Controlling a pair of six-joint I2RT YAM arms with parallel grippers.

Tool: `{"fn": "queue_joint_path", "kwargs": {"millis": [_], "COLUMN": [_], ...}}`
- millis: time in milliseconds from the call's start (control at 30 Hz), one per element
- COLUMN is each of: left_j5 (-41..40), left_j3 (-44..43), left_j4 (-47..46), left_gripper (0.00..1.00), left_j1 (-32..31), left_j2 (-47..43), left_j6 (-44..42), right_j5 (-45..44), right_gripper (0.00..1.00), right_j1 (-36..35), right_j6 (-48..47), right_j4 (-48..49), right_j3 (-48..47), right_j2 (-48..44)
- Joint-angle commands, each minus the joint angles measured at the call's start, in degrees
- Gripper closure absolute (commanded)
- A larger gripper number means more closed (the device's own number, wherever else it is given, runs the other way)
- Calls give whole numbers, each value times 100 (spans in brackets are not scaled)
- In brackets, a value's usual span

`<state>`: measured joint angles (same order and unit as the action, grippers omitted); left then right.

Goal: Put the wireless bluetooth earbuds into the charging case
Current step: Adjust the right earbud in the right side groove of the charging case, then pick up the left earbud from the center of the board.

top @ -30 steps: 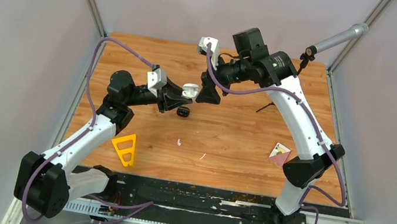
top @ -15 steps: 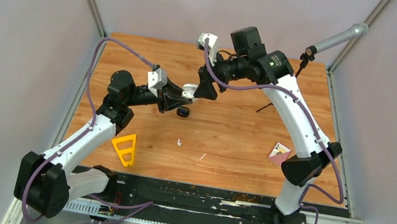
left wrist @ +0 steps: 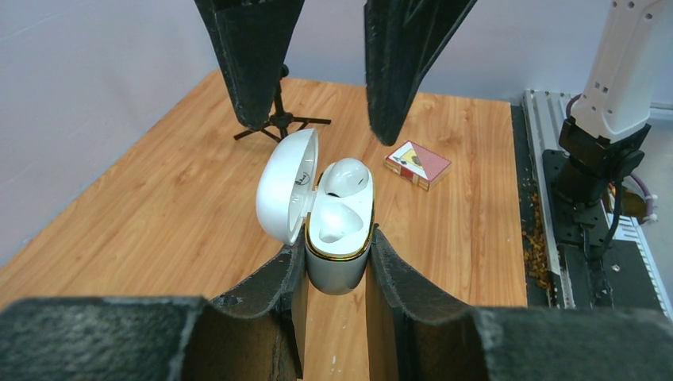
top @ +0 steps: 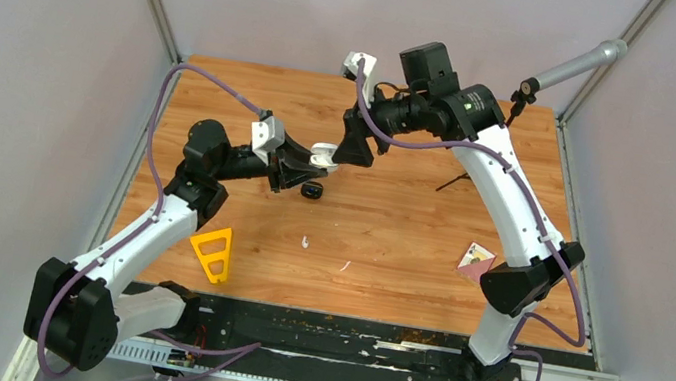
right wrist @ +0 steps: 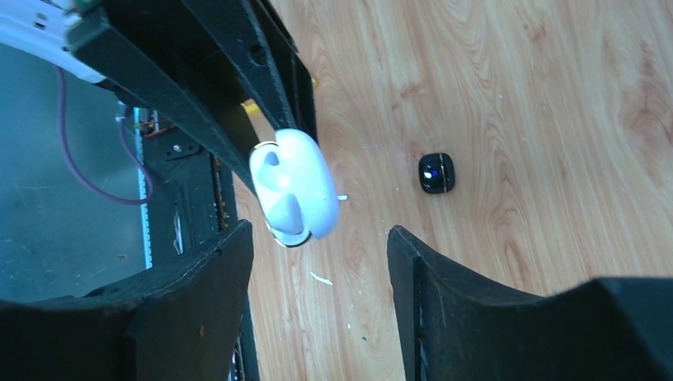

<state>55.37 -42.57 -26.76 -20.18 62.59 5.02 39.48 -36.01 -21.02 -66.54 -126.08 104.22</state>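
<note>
A white charging case (left wrist: 337, 266) is held up above the table with its lid (left wrist: 286, 190) swung open, and my left gripper (left wrist: 336, 242) is shut on its body. One white earbud (left wrist: 346, 176) sits in the far slot, and the near slot shows a bare cavity. My right gripper (left wrist: 324, 131) hangs open just above and beyond the case with nothing between its fingers. From the right wrist view the case (right wrist: 294, 190) shows just ahead of the open right gripper (right wrist: 319, 232). Another small white earbud (top: 305, 242) lies on the wood.
A black case (top: 313, 191) rests on the table (top: 409, 231) under the grippers, also seen as a dark pebble (right wrist: 436, 172). There is a thin white sliver (top: 344, 265), a yellow triangle (top: 213, 253) front left, a card box (top: 476, 262) right, and a small tripod (top: 457, 180) behind.
The right gripper shifted slightly sideways. The left gripper and the case stayed put.
</note>
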Motion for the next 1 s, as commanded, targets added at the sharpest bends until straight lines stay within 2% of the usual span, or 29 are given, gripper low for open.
{"fn": "queue_joint_path", "kwargs": {"millis": [0, 100, 167, 267, 367, 467, 633, 767, 967], "left_j5": [-74, -172, -264, -458, -765, -932, -1194, -1413, -1512], "left_j3": [-126, -141, -184, -240, -223, -246, -301, -281, -320], "left_j4": [-63, -72, -67, -73, -173, -232, -38, 63, 304], "left_gripper": [100, 100, 100, 100, 100, 100, 100, 100, 100], "left_j1": [-14, 12, 50, 152, 312, 465, 661, 826, 924], "left_j2": [-50, -36, -11, -7, -62, -110, -327, -526, -791], "left_j6": [2, 85, 146, 266, 441, 621, 665, 701, 662], "right_j5": [792, 553, 254, -591, -605, -468, -259, -627, -803], "right_gripper": [37, 36, 38, 44, 50, 58, 67, 70, 70], "right_j1": [102, 264, 447, 547, 536, 439, 4, -611, -1316], "right_j6": [-83, -356, -325, 22, -16, -189, -2190, -3614, -4568], "right_j4": [252, 323, 558, 848, 838, 733, 913, 1797, 2168], "right_j3": [-306, 165, 883, 1779, 2526, 2866, 3209, 3631, 3413], "right_j2": [-253, -591, -904, -1148, -1178, -907, -596, -360, 518]}}
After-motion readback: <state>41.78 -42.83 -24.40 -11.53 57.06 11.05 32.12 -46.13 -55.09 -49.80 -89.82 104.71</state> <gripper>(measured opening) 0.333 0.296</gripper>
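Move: The right hand, empty and about half open, hangs over the table beside the open white case in the left fingers, which is some 5 cm to its left and 2 cm lower. The remaining white earbud lies on the table roughly 4 cm back, 7 cm left and 28 cm below it; the black case is about 9 cm ahead and 6 cm left, the white sliver 8 cm back and 4 cm right, both equally low. From the left hand the earbud is about 3 cm back, 1 cm left and 26 cm down. The right hand lifts a touch, swings some 6 cm right to clear the white case, then plunges about 20 cm and curves back left and slightly backward towards the white earbud on the table, its fingers tipping more steeply down, turning counter-clockwise and closing to about half their gap on nothing. Meanwhile the left hand keeps its grip on the open case and draws it left and forward and a little up, turning counter-clockwise about 20 degrees. ##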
